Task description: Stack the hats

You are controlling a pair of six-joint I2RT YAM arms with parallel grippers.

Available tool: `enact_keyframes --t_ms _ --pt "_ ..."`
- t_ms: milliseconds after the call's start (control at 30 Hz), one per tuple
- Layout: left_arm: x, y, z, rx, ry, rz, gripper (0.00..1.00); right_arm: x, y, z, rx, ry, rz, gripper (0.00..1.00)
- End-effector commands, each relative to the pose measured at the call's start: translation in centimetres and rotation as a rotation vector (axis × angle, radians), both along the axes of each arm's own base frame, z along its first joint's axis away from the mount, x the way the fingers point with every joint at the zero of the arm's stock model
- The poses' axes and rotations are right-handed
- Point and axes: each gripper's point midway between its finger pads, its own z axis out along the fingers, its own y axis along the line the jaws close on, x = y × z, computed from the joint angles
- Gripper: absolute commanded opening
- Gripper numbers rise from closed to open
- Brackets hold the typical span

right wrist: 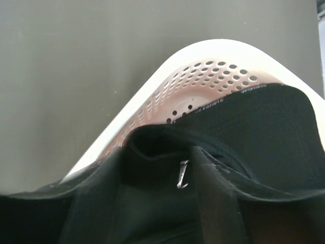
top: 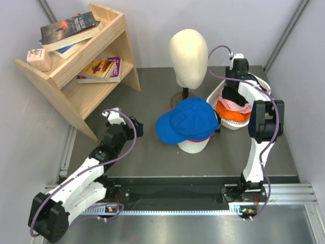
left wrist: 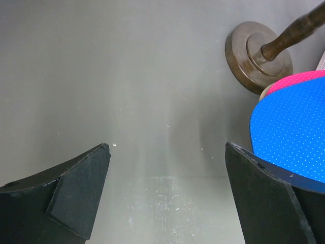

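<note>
A blue hat (top: 190,119) tops a small stack at the table's middle, over a magenta hat (top: 200,138) and a white hat (top: 193,146). In the left wrist view the blue hat (left wrist: 294,127) and a magenta edge (left wrist: 299,80) show at the right. My left gripper (top: 136,126) hovers open over bare table (left wrist: 167,188), left of the stack. My right gripper (top: 231,82) reaches down into the white basket (top: 216,94), which holds an orange hat (top: 228,112), a light pink hat (top: 237,104) and a black hat (right wrist: 264,137). Its dark fingers (right wrist: 218,203) are sunk in black fabric.
A cream mannequin head (top: 188,53) on a dark wooden stand (left wrist: 259,56) rises just behind the stack. A wooden shelf (top: 86,61) with books fills the back left corner. Walls close in on both sides, and the basket rim (right wrist: 152,96) lies near the right wall.
</note>
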Motion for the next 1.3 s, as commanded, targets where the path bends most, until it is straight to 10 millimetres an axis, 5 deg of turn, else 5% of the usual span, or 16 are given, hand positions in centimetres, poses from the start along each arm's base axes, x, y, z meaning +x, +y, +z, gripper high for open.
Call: enact_keyframes --t_ms 0,67,267,500,800,933,1067,1267 --pt "0.6 -0.1 0.8 -0.005 -0.043 0.003 0.99 0.8 -1.4 2.1 -0.023 -0.054 -0.045 0.23" --pt "0.6 -0.1 0.7 -0.005 -0.038 0.003 0.99 0.4 -1.7 2.2 -0.036 -0.053 -0.057 0.01" --pt "0.6 0.0 0.8 -0.003 -0.04 0.002 0.99 -1.3 -2.6 6.1 -0.029 -0.094 -0.137 0.0" --pt "0.4 -0.1 1.3 -0.01 -0.052 -0.006 0.99 -7.0 -1.8 18.5 0.066 -0.314 -0.133 0.0" --pt "0.2 -0.8 2.0 -0.023 -0.067 -0.05 0.99 -15.1 0.1 26.7 0.196 -0.482 -0.062 0.0" --pt "-0.1 -1.9 3.2 -0.048 -0.107 -0.119 0.99 -18.9 4.6 30.0 0.328 -0.54 0.15 0.0" --pt "-0.7 -2.5 5.2 -0.088 -0.151 -0.157 0.99 -25.3 10.1 34.0 0.465 -0.604 0.442 0.0" --pt "-2.8 -3.1 9.4 -0.197 -0.229 -0.218 0.99 -34.0 16.8 36.3 0.708 -0.605 0.861 0.0"
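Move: The black hat lies in the basket right under the right gripper, its middle about 4 cm back, 2 cm right and 3 cm below. Also in the basket, the pink hat is roughly 11 cm straight back and 6 cm down, the orange hat some 16 cm back, 1 cm left and 7 cm down. The blue hat tops the stack about 24 cm back, 21 cm left and 3 cm lower. From the left gripper the black hat is some 22 cm ahead, 48 cm right and 6 cm lower. Finish shutting the right fingers to pinch the black hat, then lift it about 33 cm out of the basket, drawing back some 27 cm and, late on, swinging 11 cm left. Tip the fingers up, roll the hand's left side up and turn it counter-clockwise. Near the end, raise the wide-open left gripper about 4 cm, easing back and right. ##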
